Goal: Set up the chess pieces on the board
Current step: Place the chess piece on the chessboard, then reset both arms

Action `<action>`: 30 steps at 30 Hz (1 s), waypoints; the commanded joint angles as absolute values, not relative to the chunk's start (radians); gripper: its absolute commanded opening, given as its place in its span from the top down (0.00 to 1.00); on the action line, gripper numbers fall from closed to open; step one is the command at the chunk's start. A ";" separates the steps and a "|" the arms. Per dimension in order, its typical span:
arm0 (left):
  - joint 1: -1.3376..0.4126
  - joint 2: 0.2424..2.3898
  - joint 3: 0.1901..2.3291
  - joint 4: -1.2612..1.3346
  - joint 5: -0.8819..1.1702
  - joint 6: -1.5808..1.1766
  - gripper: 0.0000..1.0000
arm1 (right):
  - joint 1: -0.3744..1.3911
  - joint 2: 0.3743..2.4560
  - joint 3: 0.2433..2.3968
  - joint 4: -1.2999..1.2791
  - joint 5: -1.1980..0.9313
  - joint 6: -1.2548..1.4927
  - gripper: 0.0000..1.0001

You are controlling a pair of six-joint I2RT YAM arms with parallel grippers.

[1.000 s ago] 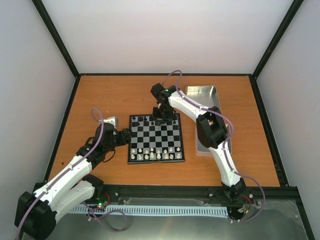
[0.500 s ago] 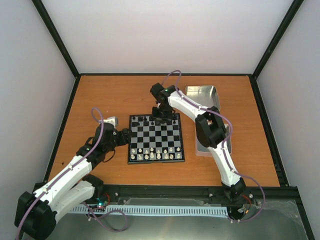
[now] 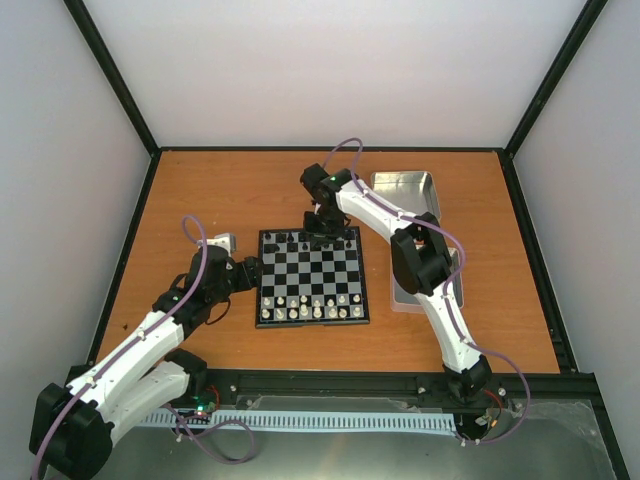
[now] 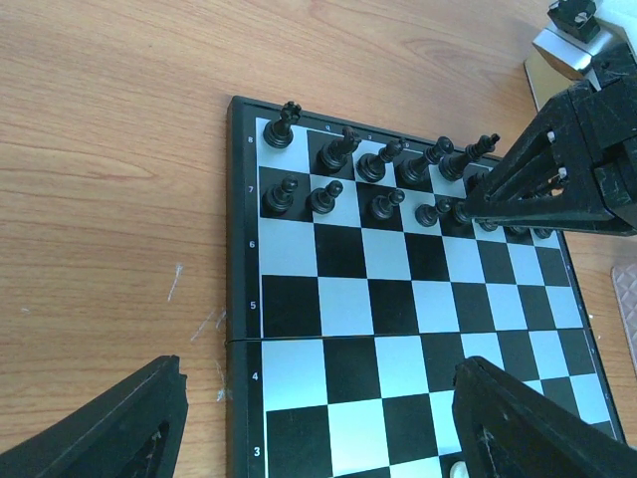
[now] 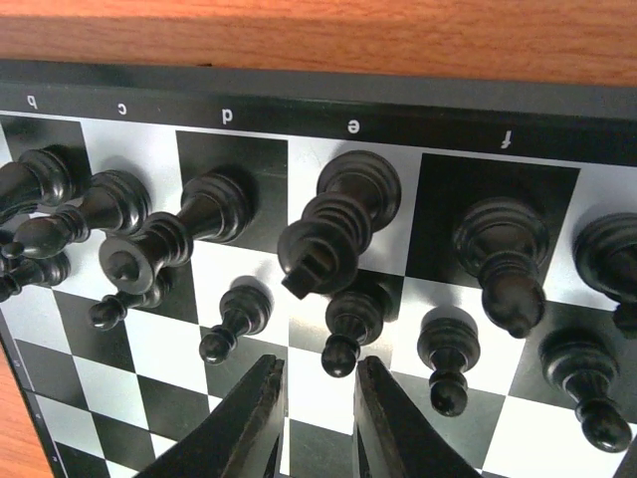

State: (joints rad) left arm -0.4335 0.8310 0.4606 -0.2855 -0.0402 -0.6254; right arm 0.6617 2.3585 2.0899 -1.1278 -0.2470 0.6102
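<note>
The board (image 3: pixel 312 276) lies mid-table with black chess pieces (image 3: pixel 300 238) along its far two rows. My right gripper (image 3: pixel 325 230) hovers over those rows. In the right wrist view its fingers (image 5: pixel 261 418) stand a little apart, open, just short of a black pawn (image 5: pixel 343 334) that stands free on the board (image 5: pixel 299 105) in front of the king (image 5: pixel 338 224). My left gripper (image 3: pixel 250 272) is open at the board's left edge. In the left wrist view this gripper (image 4: pixel 320 386) spans bare squares of the board (image 4: pixel 398 309), and the black rows (image 4: pixel 378 164) lie beyond it.
White pieces (image 3: pixel 310 308) fill the board's near two rows. A silver tin (image 3: pixel 405 190) sits at the back right, and a second one (image 3: pixel 400 292) lies under the right arm. A small silver camera is mounted on the left arm.
The right gripper's jaws have parted, and the black pawn now stands free ahead of its tips. The left arm has not moved.
</note>
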 commanded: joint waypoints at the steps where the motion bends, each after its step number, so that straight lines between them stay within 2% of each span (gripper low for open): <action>1: -0.426 0.830 0.474 -0.272 -0.038 -0.605 0.26 | 0.655 2.354 2.130 -1.147 -0.247 0.599 0.77; 6: -0.426 0.818 0.479 -0.285 -0.039 -0.611 0.26 | 0.648 2.295 2.118 -1.151 -0.223 0.589 0.73; 9: -0.426 0.808 0.488 -0.303 -0.040 -0.615 0.25 | 0.641 2.209 2.038 -1.115 -0.171 0.586 0.70; 20: -0.423 0.683 0.613 -0.463 -0.043 -0.595 0.18 | 0.599 1.606 1.435 -0.854 0.120 0.544 0.55; 24: -0.423 0.601 0.680 -0.524 -0.047 -0.549 0.01 | 0.591 1.356 1.276 -0.833 0.274 0.512 0.50; 30: -0.423 0.498 0.771 -0.598 -0.060 -0.443 0.00 | 0.590 0.955 1.105 -0.844 0.462 0.452 0.40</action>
State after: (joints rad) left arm -0.4316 0.5617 0.7036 -0.5278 -0.0410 -0.5434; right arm 0.5953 1.1416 1.1744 -0.8661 0.2825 0.5064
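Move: The black pawn just stood on e7 is practically under the right fingertips: about 1 cm back and some 2 cm below. The king on e8 stands about 2 cm ahead, the d7 pawn some 3 cm to the left and 1 cm back, the f7 pawn as far to the right and 1 cm back. From the left hand the e7 pawn lies about 9 cm ahead, 13 cm to the right and 9 cm lower. The e7 pawn is left standing as the right fingers, already parted around its head, open further and ease straight up clear of it. The right hand then sweeps right and up past the board's right edge towards the trays, about 20 cm each way and some 8 cm back, its fingers tipping up and outward. The left hand, empty, rises about 13 cm, opening wide and tipping up slightly. ##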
